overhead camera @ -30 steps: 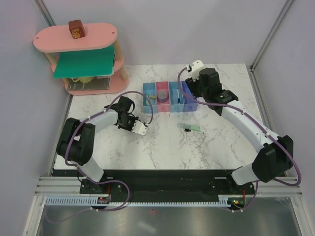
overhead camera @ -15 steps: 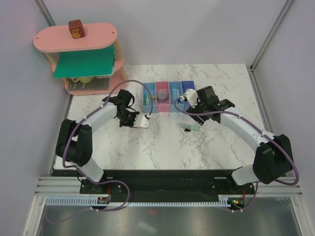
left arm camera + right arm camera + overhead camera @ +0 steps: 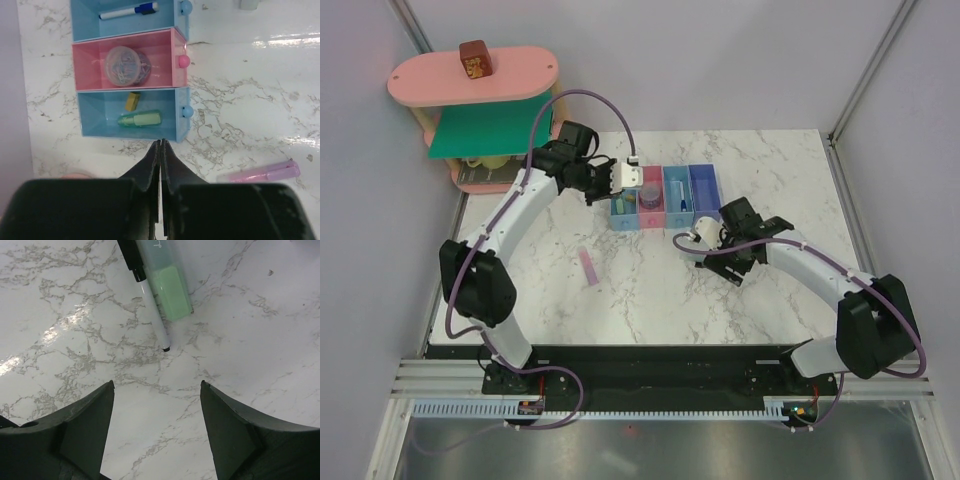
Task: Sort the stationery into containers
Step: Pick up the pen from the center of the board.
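Observation:
My left gripper (image 3: pixel 161 142) is shut with nothing between its fingers, its tip just short of the first light blue bin (image 3: pixel 87 112) of the containers (image 3: pixel 705 185). That bin holds a mint green bar (image 3: pixel 140 120) and a tiny tan piece (image 3: pixel 132 101). The pink bin (image 3: pixel 175 42) holds a translucent round piece (image 3: pixel 127 65), and the bin beyond it holds a pen (image 3: pixel 127 11). A lilac-pink bar (image 3: pixel 589 266) lies loose on the table. My right gripper (image 3: pixel 156 385) hangs open over bare marble, just short of a black-and-white pen (image 3: pixel 150 305) and a mint green bar (image 3: pixel 167 285).
A big pink oval shelf (image 3: pixel 470 85) with a green panel stands at the back left, with a brown block (image 3: pixel 475 60) on top. Grey walls close in the table on the left, back and right.
My left arm swung from mid-table up to the bins and its gripper shut empty, uncovering the lilac bar. My right arm came down from the bins to the pen and green bar.

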`<state>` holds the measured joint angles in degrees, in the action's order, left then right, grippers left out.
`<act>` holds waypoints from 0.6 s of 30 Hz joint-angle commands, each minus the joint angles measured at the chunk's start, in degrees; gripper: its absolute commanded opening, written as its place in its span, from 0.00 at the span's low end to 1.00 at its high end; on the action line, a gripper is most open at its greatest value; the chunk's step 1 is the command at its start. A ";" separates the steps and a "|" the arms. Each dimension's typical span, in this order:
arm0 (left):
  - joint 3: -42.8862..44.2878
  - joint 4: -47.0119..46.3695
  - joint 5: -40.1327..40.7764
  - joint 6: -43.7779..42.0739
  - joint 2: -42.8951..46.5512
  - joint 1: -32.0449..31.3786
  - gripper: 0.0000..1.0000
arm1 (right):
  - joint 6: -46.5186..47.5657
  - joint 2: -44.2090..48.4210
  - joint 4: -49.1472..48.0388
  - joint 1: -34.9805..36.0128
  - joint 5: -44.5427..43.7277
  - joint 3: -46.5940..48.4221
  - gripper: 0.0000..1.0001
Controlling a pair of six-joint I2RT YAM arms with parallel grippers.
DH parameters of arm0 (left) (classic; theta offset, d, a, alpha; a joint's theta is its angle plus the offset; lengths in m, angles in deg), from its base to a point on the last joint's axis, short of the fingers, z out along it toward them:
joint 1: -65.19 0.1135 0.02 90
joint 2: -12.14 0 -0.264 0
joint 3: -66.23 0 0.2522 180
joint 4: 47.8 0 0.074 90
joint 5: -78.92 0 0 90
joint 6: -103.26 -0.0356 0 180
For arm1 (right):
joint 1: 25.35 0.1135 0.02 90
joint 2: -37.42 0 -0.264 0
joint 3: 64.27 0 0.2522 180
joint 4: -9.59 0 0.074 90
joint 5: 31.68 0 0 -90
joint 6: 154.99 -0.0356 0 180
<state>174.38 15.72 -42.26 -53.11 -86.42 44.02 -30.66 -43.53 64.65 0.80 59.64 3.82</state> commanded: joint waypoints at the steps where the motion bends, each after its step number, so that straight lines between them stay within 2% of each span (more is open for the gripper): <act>1: -1.57 1.66 2.16 1.60 -2.42 -1.59 0.18 | 1.53 1.75 -0.17 0.83 1.40 -0.27 0.77; 2: -2.71 1.57 3.22 0.55 -2.25 -1.68 0.25 | 1.62 2.02 -0.08 0.92 1.23 -0.36 0.78; 3: -5.68 1.74 5.23 -2.68 -1.38 -1.68 0.40 | 1.71 2.20 -0.08 1.09 0.88 -0.36 0.78; 5: -9.55 1.66 7.52 -7.52 0.56 -1.77 0.51 | 1.71 2.63 -0.34 1.36 -0.17 -0.27 0.78; 6: -13.75 1.48 10.06 -13.20 2.74 -1.77 0.56 | 1.71 2.72 -0.52 1.36 -0.96 -0.27 0.78; 8: -18.17 0.87 12.62 -18.95 4.95 -1.77 0.60 | 2.14 3.16 -1.04 1.36 -2.72 -0.36 0.78; 9: -21.84 0.43 13.68 -23.15 6.09 -1.51 0.67 | 2.24 3.34 -1.22 1.36 -3.60 -0.36 0.79; 12: -27.74 -0.01 15.79 -31.50 8.91 -1.59 0.73 | 2.41 3.60 -1.92 1.36 -4.66 0.08 0.79; 15: -31.53 -0.28 16.85 -37.23 10.06 -1.51 0.81 | 2.32 3.87 -2.01 1.36 -5.10 0.52 0.79; 18: -33.47 -0.36 17.03 -41.72 10.15 -1.51 0.84 | 2.32 4.48 -2.10 1.36 -5.36 0.52 0.80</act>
<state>142.95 16.44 -27.18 -82.11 -78.07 42.34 -29.11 -41.24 63.95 2.05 55.67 3.51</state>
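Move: The pink pen lies some 20 cm below the left hand, about 9 cm back and 6 cm to its left. The left light-blue drawer, with the small green piece in it, is about 15 cm ahead and 5 cm right of that hand; the paper-clip jar is about 15 cm ahead and 13 cm right, both 17 to 19 cm below. From the right hand the pink pen is roughly 48 cm left, 5 cm ahead and 6 cm below. Back to the pink pen, touching nothing yet: the left hand, shut and empty, sinks about 14 cm while drawing back 9 cm and going left 8 cm, away from the drawers. Its slanting fingers swing round by over 30 degrees to point nearly straight down, with some clockwise turn, and spread wide open, slowing above the pen. ##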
